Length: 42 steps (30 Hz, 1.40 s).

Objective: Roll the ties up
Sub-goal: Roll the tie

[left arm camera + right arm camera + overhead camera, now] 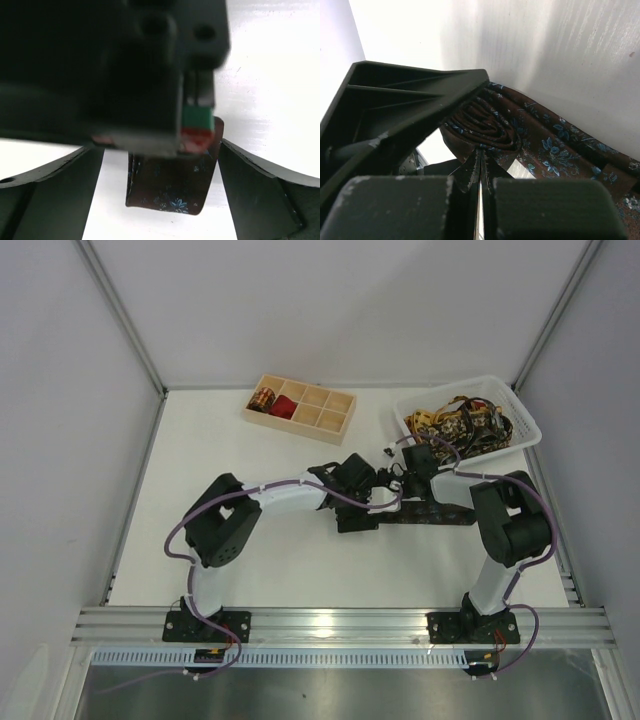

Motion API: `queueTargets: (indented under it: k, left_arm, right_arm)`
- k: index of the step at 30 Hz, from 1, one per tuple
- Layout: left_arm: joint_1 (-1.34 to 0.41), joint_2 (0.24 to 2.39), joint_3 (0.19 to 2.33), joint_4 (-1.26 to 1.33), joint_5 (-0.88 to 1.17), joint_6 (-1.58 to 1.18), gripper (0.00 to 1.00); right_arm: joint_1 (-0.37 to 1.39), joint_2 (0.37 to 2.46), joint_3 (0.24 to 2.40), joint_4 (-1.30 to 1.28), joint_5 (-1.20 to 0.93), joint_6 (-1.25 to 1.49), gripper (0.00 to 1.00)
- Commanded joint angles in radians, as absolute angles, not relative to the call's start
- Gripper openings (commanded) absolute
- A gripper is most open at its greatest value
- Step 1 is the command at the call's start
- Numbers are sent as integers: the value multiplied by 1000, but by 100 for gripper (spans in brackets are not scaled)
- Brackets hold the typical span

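A dark brown tie [430, 517] with small blue flowers lies mid-table, its tail [560, 145] stretching off flat. One end is wound into a coil [485, 122]. My right gripper [481, 150] is shut, its tips pinching fabric at the coil's edge. My left gripper [160, 200] is open, and the coil [170, 185] stands between its two fingers [265, 190] without touching either. The right gripper's body hangs blurred just above the coil in the left wrist view. From above, both grippers [378, 490] meet over the tie's left end.
A pale wooden compartment tray [330, 420] stands at the back, holding a gold-and-black coil [263, 398] and a red coil [283, 408]. A white basket [520, 420] at the back right holds a heap of patterned ties [460, 422].
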<state>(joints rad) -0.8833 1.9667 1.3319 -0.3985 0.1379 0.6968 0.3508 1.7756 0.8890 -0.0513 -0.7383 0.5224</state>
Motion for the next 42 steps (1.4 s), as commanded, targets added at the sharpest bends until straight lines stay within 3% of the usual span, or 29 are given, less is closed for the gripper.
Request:
queueTargets:
  k: [1, 7, 12, 15, 16, 22, 34, 42]
  left_arm:
    - [-874, 1994, 1393, -462, 209, 727, 100]
    - [-876, 2005, 1376, -457, 189, 681, 89]
    - [-885, 1964, 1304, -382, 169, 631, 69]
    - [-896, 1950, 1261, -344, 164, 614, 62]
    - [-900, 1948, 1237, -324, 141, 611, 56]
    - [-934, 1908, 1148, -256, 86, 609, 46]
    - [-963, 1789, 1054, -279, 109, 529, 40]
    - [-963, 1838, 1058, -282, 120, 508, 40]
  right_arm:
    - [353, 1783, 925, -67, -729, 502, 0]
    - [353, 1779, 930, -69, -729, 502, 0]
    - [353, 1772, 930, -74, -727, 503, 0]
    - [356, 1767, 925, -68, -727, 509, 0]
    - [360, 1767, 925, -66, -727, 511, 0]
    - [383, 1755, 907, -61, -723, 526, 0]
    - [462, 1674, 879, -67, -689, 569, 0]
    - [345, 1586, 907, -146, -634, 561, 0]
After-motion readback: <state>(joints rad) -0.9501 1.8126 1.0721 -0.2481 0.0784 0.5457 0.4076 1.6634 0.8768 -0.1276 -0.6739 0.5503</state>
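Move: The tie's roll already sits between the left hand's open fingers, about 1 cm back and 1 cm to the right of its hand point and 1 cm lower. From the right hand's shut fingertips the roll is some 2 cm back, 1 cm left and 2 cm down. The unrolled length has its middle about 13 cm to the right of the roll and level with it. From the left hand, the white basket is roughly 22 cm ahead, 24 cm right; the wooden tray some 25 cm ahead, 14 cm left. The left fingers close on the roll's two sides, from wide open to under half, their grip effort rising, then draw the roll back about 4 cm and left 2 cm, staying low. The right hand, fingers kept shut, waits at the roll, goes with it some 3 cm back and 2 cm left, then rises 2 cm and turns forward and right again. ##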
